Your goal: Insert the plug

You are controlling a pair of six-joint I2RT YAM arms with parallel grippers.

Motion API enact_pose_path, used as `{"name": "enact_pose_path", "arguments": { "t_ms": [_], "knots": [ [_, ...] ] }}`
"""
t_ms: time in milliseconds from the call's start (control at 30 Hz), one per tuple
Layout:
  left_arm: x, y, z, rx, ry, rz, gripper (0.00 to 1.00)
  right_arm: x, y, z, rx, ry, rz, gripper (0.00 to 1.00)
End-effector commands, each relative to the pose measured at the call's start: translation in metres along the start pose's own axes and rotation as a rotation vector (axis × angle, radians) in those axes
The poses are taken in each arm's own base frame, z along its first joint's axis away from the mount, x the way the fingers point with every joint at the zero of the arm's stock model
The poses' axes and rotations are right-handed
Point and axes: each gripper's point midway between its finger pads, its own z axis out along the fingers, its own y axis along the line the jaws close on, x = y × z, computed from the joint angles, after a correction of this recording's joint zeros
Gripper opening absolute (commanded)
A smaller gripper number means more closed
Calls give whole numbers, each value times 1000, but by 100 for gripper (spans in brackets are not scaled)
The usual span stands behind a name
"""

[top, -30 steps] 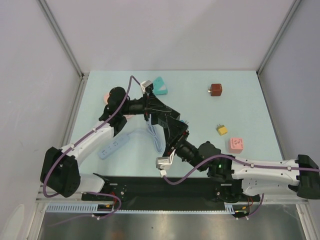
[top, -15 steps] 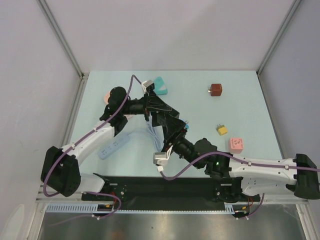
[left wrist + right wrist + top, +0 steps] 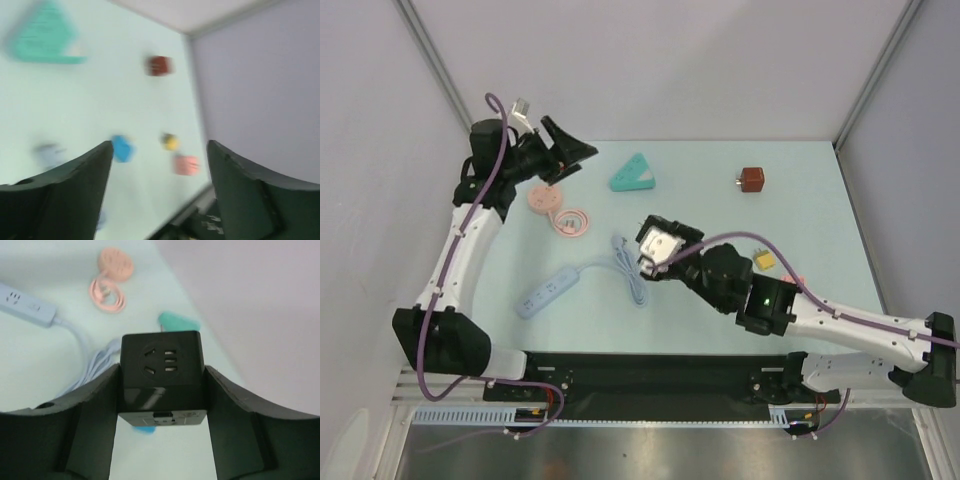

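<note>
A black cube socket (image 3: pixel 161 371) sits between my right gripper's fingers, its socket face turned toward the camera; my right gripper (image 3: pixel 161 368) is shut on it. From above, that gripper (image 3: pixel 656 230) hovers over the middle of the table and the cube is mostly hidden. A small blue piece (image 3: pixel 144 430) lies on the table under the cube. My left gripper (image 3: pixel 578 160) is raised at the back left, open and empty (image 3: pixel 160 145). A small yellow plug (image 3: pixel 763 259) lies to the right. Which piece is the task's plug I cannot tell.
A light blue power strip (image 3: pixel 548 292) with a looped cable (image 3: pixel 625 272) lies front left. A pink round disc (image 3: pixel 542 199) and a pink cord coil (image 3: pixel 572 222) lie behind it. A teal wedge (image 3: pixel 632 174), a red-brown cube (image 3: pixel 752 179) and a pink block (image 3: pixel 186 164) also lie around.
The two grippers were together at mid-table. My left gripper has opened and swung up to the back left. The right gripper stays in the middle, turned, with the black cube in it.
</note>
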Motion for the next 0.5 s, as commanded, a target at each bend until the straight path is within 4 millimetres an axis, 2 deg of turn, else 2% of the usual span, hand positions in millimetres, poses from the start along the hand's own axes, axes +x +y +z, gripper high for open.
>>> {"name": "enact_pose_path", "arguments": {
  "t_ms": [0, 33, 67, 100, 133, 167, 200, 233, 300, 333, 467],
  "knots": [
    [9, 144, -43, -654, -18, 182, 78, 14, 3, -4, -58, 105, 389, 0],
    [9, 173, -54, -729, -38, 153, 75, 16, 7, -3, -84, 117, 478, 0],
    [8, 192, -60, -782, -51, 134, 68, 25, 2, -3, -87, 138, 507, 0],
    [5, 209, -68, -816, -69, 97, 62, 24, 9, -4, -133, 131, 536, 0],
    [4, 233, -82, -864, -82, 45, 53, 25, 10, -4, -142, 131, 572, 0],
    [5, 246, -89, -893, -83, 18, 32, 29, 7, -2, -133, 139, 597, 0],
    [6, 265, -97, -951, -85, -12, 23, 31, 9, -2, -144, 150, 620, 0],
    [8, 288, -115, -1037, -101, -46, 11, 36, 5, 0, -140, 167, 637, 0],
    [16, 312, -134, -1129, -99, -83, 4, 36, 9, 0, -165, 171, 668, 0],
    [27, 325, -147, -1180, -84, -115, 0, 38, 10, 0, -169, 175, 670, 0],
    [56, 352, -178, -1331, -60, -155, 0, 44, 11, 2, -174, 185, 699, 0]
  ]
}}
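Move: The power strip lies about 13 cm back, 14 cm left and 34 cm below the empty left hand; the pink coil is roughly 11 cm ahead and 9 cm left of that hand, on the table. From the right hand, which already holds the black plug cube, the strip is some 28 cm left, 3 cm ahead and 31 cm down. The white cord bundle lies about 9 cm ahead and 3 cm left, the blue plug 16 cm ahead and 13 cm right, both on the table. Fast down and to its left, the open left hand sweeps some 37 cm towards the table beside the power strip, drawing slightly back late on; it shuts its empty fingers and turns counter-clockwise to point steeply down. The right hand keeps its grip on the black cube and sinks about 7 cm, easing a little right, while its wrist tips downward. ##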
